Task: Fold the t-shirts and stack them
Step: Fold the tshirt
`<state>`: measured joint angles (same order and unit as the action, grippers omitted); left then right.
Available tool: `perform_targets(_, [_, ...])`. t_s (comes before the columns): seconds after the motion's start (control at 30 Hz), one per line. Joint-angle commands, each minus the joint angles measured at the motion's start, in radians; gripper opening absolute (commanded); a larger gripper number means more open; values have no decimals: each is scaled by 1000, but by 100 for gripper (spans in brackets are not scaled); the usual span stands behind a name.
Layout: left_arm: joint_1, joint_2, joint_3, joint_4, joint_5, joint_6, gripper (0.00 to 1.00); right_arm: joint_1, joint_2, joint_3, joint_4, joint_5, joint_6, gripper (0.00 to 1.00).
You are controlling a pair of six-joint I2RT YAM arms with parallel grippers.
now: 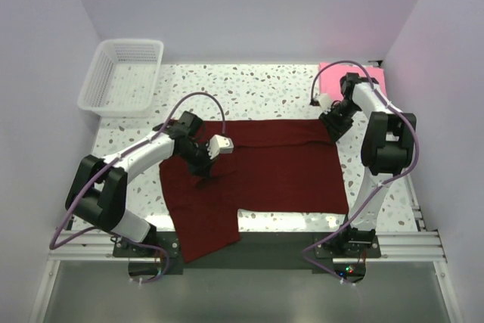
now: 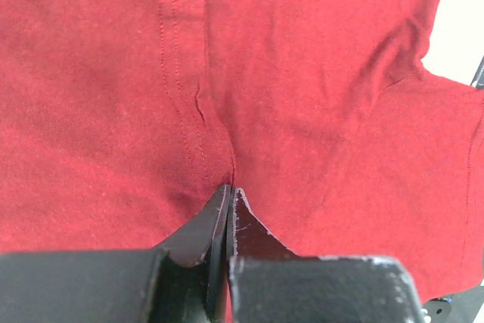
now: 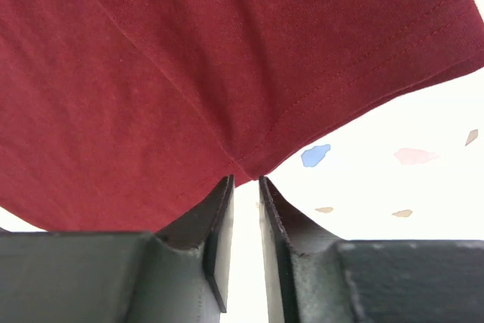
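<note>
The dark red t-shirt (image 1: 265, 172) lies spread flat across the middle of the table, one sleeve hanging over the near edge. My left gripper (image 1: 203, 164) rests on its left part, and in the left wrist view it (image 2: 229, 187) is shut on a pinched ridge of the red cloth (image 2: 302, 73). My right gripper (image 1: 333, 128) is at the shirt's far right corner. In the right wrist view its jaws (image 3: 246, 179) stand a narrow gap apart, white table showing between them, with the hemmed corner of the shirt (image 3: 151, 73) right at their tips. The pink t-shirt (image 1: 333, 79) lies folded at the back right, partly behind the right arm.
A white mesh basket (image 1: 94, 81) stands at the back left corner. The speckled table (image 1: 257, 88) is walled in on three sides. Purple cables loop over both arms.
</note>
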<state>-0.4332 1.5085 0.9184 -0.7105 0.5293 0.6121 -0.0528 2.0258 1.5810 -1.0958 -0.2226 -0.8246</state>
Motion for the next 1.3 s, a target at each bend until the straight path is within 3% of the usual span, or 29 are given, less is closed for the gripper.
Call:
perform_targets(0.0, [-16, -22, 0, 11, 32, -15, 3, -5, -52, -4, -21, 25, -18, 22])
perform_targets(0.17, [-4, -36, 36, -21, 28, 20, 14, -9, -42, 26, -16, 40, -16, 21])
perform_targets(0.27, [75, -10, 112, -24, 60, -4, 20, -9, -41, 69, -21, 40, -1, 27])
perform_targets(0.33, [160, 18, 175, -20, 74, -21, 29, -7, -42, 89, -24, 23, 18, 34])
perform_targets(0.43, [229, 67, 229, 46, -16, -105, 35, 10, -36, 112, -19, 5, 48, 37])
perform_targets(0.63, [275, 145, 295, 184, -201, -227, 37, 60, -12, 90, 40, 15, 114, 39])
perform_targets(1.0, [376, 334, 289, 384, -379, -301, 38, 84, 71, -1, 166, 127, 134, 40])
perform_targets(1.13, [389, 386, 263, 388, -377, -287, 36, 82, 73, -41, 188, 155, 134, 41])
perform_targets(1.27, [390, 397, 240, 375, -388, -262, 35, 84, 59, -84, 191, 155, 128, 49])
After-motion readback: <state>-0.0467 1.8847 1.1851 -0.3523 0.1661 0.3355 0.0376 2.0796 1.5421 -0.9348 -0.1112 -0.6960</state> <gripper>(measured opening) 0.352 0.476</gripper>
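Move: The left hand still pinches the dragged flap corner, and its next place is the far left corner of the folded t-shirt, about 21 cm ahead, 13 cm to its left and 4 cm lower. From that corner, the white basket stands roughly 17 cm farther out and 21 cm farther left. The right hand hovers some 4 cm above the t-shirt's doubled right edge, its spot about 2 cm ahead and 2 cm left; the pink shirt is 22 cm ahead and 8 cm to its right. The left hand opens and lets go of the flap corner, then swings forward and left over the t-shirt, about 20 cm out and 14 cm left, rising some 4 cm on the way and sinking as it turns roughly 45 degrees counter-clockwise, to bring its parted fingers down at the far left corner. The right hand finishes a partial closing, reopens wider, lifts a little forward and left, and comes down about 5 cm from the top of that hop, its open fingers straddling the doubled cloth at the right edge. ##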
